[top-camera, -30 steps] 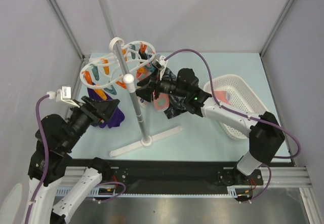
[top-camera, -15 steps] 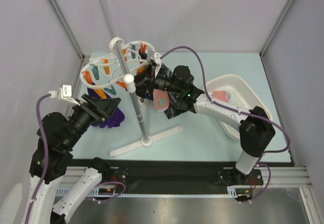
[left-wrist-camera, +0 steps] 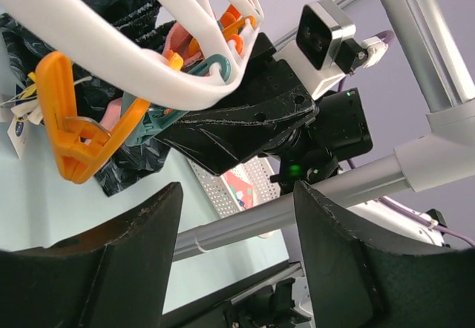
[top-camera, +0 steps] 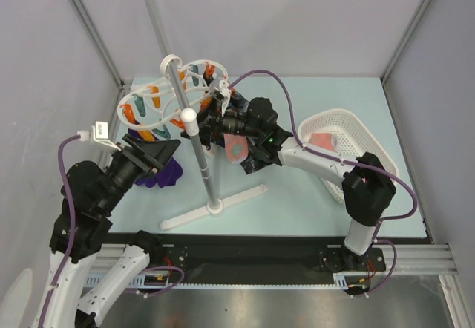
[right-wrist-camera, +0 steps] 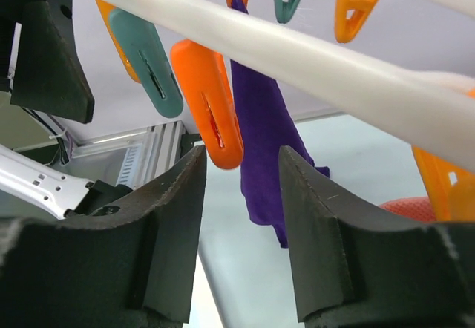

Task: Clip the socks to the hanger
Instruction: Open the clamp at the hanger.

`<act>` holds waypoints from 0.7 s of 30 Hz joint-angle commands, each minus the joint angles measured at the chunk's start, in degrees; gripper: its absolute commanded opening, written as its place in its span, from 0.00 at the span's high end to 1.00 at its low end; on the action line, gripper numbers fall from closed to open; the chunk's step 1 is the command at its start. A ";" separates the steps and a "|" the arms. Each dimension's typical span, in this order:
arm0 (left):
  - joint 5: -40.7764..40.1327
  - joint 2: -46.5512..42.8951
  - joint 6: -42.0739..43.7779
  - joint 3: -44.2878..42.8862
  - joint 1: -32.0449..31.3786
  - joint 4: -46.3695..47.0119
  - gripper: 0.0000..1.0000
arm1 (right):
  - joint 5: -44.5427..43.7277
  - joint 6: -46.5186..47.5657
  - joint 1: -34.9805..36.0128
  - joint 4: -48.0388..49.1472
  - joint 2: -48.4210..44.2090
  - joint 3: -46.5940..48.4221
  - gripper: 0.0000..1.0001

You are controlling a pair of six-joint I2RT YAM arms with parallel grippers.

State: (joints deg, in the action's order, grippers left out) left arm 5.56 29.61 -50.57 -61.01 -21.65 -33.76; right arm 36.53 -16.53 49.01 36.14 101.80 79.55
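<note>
The white hanger (top-camera: 159, 94) hangs on the grey pole, its orange and teal clips dangling. A purple sock (top-camera: 165, 174) is clipped on its left side and also shows in the right wrist view (right-wrist-camera: 261, 131). A salmon-pink spotted sock (top-camera: 236, 148) and a black marbled sock (top-camera: 256, 159) hang under the ring's right side. My right gripper (top-camera: 210, 124) is open, reaching under the ring. An orange clip (right-wrist-camera: 211, 113) has its lower tip just above the gap of that gripper (right-wrist-camera: 241, 157). My left gripper (top-camera: 165, 152) is open and holds nothing (left-wrist-camera: 237, 194), beside the purple sock.
The grey pole stand (top-camera: 202, 166) with its white cross base (top-camera: 215, 206) rises between the two arms. A white mesh basket (top-camera: 356, 139) at the right holds another pink spotted sock (top-camera: 323, 141). Frame posts and walls close in the sides.
My right arm has pushed left, further under the hanger ring, and its jaws have narrowed. The left gripper has edged slightly right and narrowed a little.
</note>
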 commanded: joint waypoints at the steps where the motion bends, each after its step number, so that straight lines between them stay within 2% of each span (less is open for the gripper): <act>1: 1.91 1.16 -2.69 0.28 -0.15 4.05 0.33 | 1.00 0.45 0.20 3.15 -0.72 2.98 0.53; 6: 1.56 1.24 -4.36 2.12 -0.15 6.42 0.35 | 1.70 -0.78 -0.15 3.41 -0.55 4.03 0.59; 10: 2.43 2.21 -6.20 3.71 -0.15 8.09 0.36 | 2.66 -2.36 -0.41 3.85 0.07 4.65 0.75; 12: 3.22 2.82 -6.91 4.41 -0.15 9.32 0.36 | 2.93 -2.80 -0.32 4.29 -0.20 4.21 0.78; 13: 3.40 3.00 -7.35 4.67 -0.15 9.93 0.36 | 3.02 -3.06 -0.41 4.38 -0.20 4.21 0.86; 16: 2.35 3.35 -7.97 4.59 -0.15 10.38 0.37 | 3.02 -3.94 -0.41 3.94 -0.55 4.30 1.00; 21: 0.33 3.88 -8.41 4.50 -0.15 13.01 0.35 | 0.65 -2.11 0.03 -5.00 -2.74 4.56 1.00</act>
State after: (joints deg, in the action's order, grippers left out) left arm 6.98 33.19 -57.63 -56.16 -21.65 -24.84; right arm 38.85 -19.64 48.86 35.38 101.78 81.78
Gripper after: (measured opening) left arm 0.647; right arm 0.071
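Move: The orange clamp to be opened hangs from the hanger's near rail just beyond the right fingertips, its middle about 3 cm above that hand, 1 cm to its left and 1 cm back. A teal clamp hangs next to it, some 3 cm left, 3 cm back and 4 cm up from the hand; the purple sock is about 14 cm left, 2 cm ahead and slightly lower. From the left hand the orange clamp lies roughly 9 cm ahead, 7 cm right and 2 cm up. The orange clamp's lower handle end gets pinched between the right fingertips, which go from half open to nearly shut while that hand lifts about 2 cm, easing down slightly at the end, and draws back slightly. The left hand, fingers staying open, pushes some 3 cm forward and to the right towards the clamp, dipping about a centimetre and rolling its left side down slightly. ##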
